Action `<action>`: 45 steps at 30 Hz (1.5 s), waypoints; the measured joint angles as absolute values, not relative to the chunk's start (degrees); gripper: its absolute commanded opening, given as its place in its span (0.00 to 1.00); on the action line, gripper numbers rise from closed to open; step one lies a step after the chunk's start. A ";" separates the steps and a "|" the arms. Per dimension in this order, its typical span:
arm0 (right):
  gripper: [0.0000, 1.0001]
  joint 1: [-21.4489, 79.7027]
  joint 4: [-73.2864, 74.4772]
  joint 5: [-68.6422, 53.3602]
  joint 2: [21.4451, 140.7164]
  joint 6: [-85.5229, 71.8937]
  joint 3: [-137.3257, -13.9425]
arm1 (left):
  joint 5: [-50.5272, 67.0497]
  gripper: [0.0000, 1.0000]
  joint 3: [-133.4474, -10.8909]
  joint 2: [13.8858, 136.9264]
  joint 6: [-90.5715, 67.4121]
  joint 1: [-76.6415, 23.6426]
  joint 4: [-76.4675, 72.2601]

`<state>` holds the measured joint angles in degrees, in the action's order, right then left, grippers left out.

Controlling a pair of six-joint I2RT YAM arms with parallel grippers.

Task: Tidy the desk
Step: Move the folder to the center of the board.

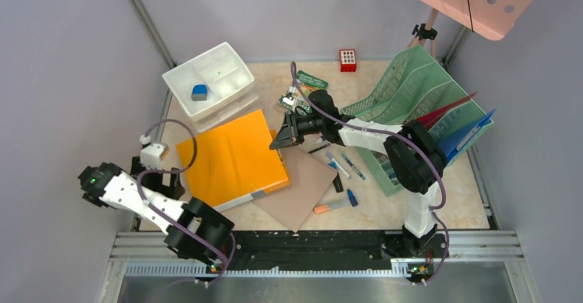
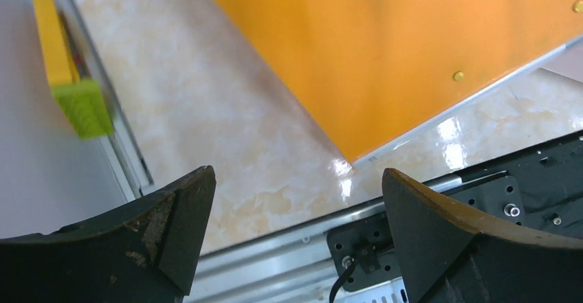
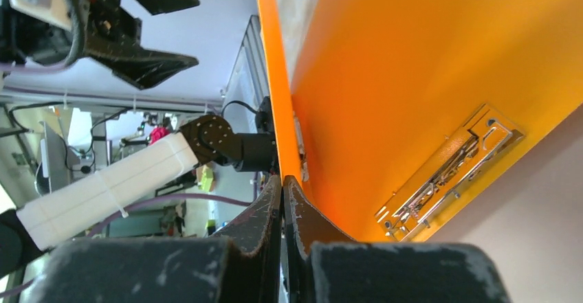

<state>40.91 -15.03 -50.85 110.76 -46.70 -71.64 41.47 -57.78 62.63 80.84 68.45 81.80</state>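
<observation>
The beige marbled desk (image 1: 385,210) carries an orange binder (image 1: 230,159) left of centre. My right gripper (image 1: 278,141) is shut at the binder's right edge. In the right wrist view its jaws (image 3: 282,178) pinch the edge of the raised orange cover (image 3: 275,76), and the metal clip (image 3: 447,172) inside shows. My left gripper (image 1: 157,178) hangs open near the desk's left front. In the left wrist view its jaws (image 2: 295,179) stand wide over bare desk (image 2: 227,124), with the binder's corner (image 2: 412,49) beyond them and nothing between them.
A white drawer unit (image 1: 210,83) with a blue item (image 1: 199,92) stands at the back left. A green mesh rack (image 1: 412,97) holds folders at the right. A brown sheet (image 1: 302,186), pens (image 1: 347,165), a marker (image 1: 335,205) and a red block (image 1: 348,60) lie around.
</observation>
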 measured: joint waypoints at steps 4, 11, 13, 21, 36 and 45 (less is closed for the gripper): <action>0.00 38.52 -14.46 -50.63 109.51 -45.60 -69.32 | 41.23 0.97 -55.79 55.53 77.06 56.84 79.53; 0.00 35.38 -12.05 -50.76 108.12 -44.05 -66.28 | 37.67 0.97 -54.33 46.37 63.44 32.40 72.60; 0.00 34.68 -10.87 -50.39 107.57 -43.20 -65.54 | 36.42 0.97 -54.33 46.26 60.73 28.27 71.70; 0.00 31.42 -2.68 -48.14 104.44 -35.59 -64.90 | 28.99 0.96 -54.33 47.97 49.98 12.27 66.52; 0.77 26.85 18.41 -37.67 103.90 -12.91 -72.79 | 28.45 0.96 -52.38 57.56 36.10 10.04 56.45; 0.82 27.29 23.90 -33.39 101.36 1.48 -75.88 | 28.40 0.95 -49.54 61.71 28.53 3.88 48.93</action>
<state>27.29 23.90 -33.39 101.36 1.48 -75.88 28.40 -49.54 61.71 28.53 3.88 48.93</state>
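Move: The right hand holds the raised right edge of the orange folder, whose middle lies about 13 cm to its left, 2 cm back and 6 cm below. The middle of the beige board is some 6 cm back, 5 cm right and 11 cm below. A dark pen lies about 5 cm ahead and 16 cm right, the black marker 6 cm back and 21 cm right. From the left hand, the folder's middle is roughly 11 cm ahead, 17 cm right and 6 cm lower. Rightward, about 12 cm, and down some 6 cm with a little forward, the right hand draws the pinched folder edge over the board, fingers tipping downward; it then opens wide, lets go and backs off slightly forward and up. Meanwhile the open left hand swings right about 16 cm and forward 10, turning clockwise, to hover by the folder's left edge. ##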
